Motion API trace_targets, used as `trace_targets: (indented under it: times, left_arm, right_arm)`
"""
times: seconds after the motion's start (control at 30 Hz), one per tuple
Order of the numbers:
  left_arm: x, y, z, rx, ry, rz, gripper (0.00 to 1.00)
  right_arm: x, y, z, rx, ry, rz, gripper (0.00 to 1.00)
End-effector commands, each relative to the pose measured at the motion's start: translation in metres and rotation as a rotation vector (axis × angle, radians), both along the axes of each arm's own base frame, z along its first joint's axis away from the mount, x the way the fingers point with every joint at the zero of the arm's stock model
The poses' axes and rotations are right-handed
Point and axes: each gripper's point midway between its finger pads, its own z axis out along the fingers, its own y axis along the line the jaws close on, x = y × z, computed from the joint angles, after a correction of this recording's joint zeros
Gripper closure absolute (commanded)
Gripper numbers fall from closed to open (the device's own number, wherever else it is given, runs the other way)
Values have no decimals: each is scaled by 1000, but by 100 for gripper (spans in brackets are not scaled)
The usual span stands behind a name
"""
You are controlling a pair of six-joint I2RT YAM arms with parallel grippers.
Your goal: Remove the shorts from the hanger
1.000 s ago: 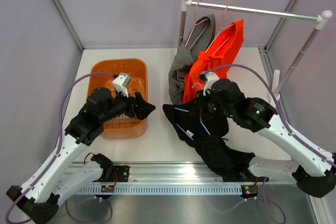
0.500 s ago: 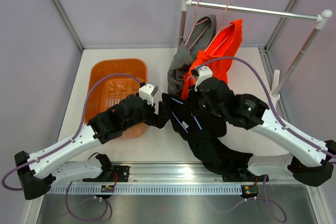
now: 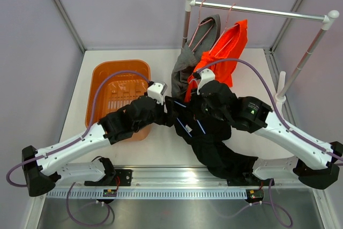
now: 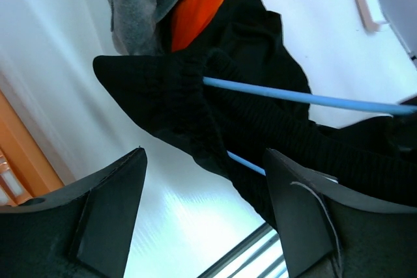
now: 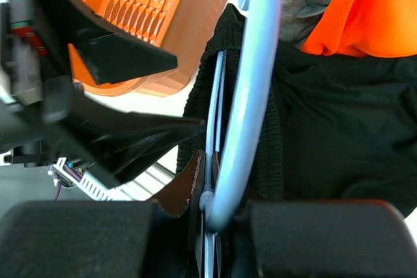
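The black shorts (image 3: 217, 140) hang limp on a light blue hanger (image 3: 187, 129) just above the table. My right gripper (image 3: 199, 113) is shut on that hanger's wire (image 5: 251, 96), right under its hook. My left gripper (image 3: 167, 112) is open at the left corner of the black waistband (image 4: 163, 96). The cloth lies just ahead of its fingertips (image 4: 124, 187), and nothing is between them. The hanger's bar (image 4: 306, 99) pokes out of the waistband. Orange shorts (image 3: 228, 46) and grey shorts (image 3: 187, 63) hang on pink hangers behind.
An orange basket (image 3: 115, 92) sits on the table at the left, partly under my left arm. The clothes rail (image 3: 268, 12) with its white posts crosses the back right. A metal rail (image 3: 182, 183) runs along the table's near edge.
My left arm has swung right from above the basket to the black waistband, its jaws narrowing a little. My right gripper has shifted slightly left with the hanger.
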Motion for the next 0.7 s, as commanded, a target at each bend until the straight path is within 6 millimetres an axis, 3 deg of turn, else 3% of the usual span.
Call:
trace_targets:
  times: [0.0,0.23,0.5,0.6,0.67]
  left_arm:
    - [17,-4,25,-55,-66,78,27]
    - [27,1,28,-27,-100,122,42]
    - [28,-12,30,-21,-116,71,88]
    - [31,-18,30,-20,-114,64,100]
    - [33,-21,29,-17,-111,65,100]
  right_arm:
    - [1,2,36,97,-58,-23,100]
    - [-5,-8,39,91,-62,-27,100]
    - [-18,-17,45,113,-58,6,100]
    - [-21,-20,43,107,-53,10,100]
    - [-25,-21,46,121,-54,22,100]
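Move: The black shorts' waistband, its left end, lies just off the left hand's open fingers, about 3 cm ahead, 2 cm to the right and 1 cm lower. From the right hand, which already holds the blue hanger, it is some 8 cm left, 3 cm ahead and 6 cm lower. From the left hand, the orange basket is roughly 23 cm left and 5 cm ahead, 18 cm lower; the grey shorts hang about 17 cm ahead and 10 cm right, at nearly its height. The waistband's left end is pinched by the left hand, which eases forward about 2 cm, dipping a centimetre and coming back up, then slightly right as its fingers go from wide open to shut on the cloth. The right hand keeps its grip on the hanger and draws it right, up and back, about 3 cm in all, away from the pinched edge. ##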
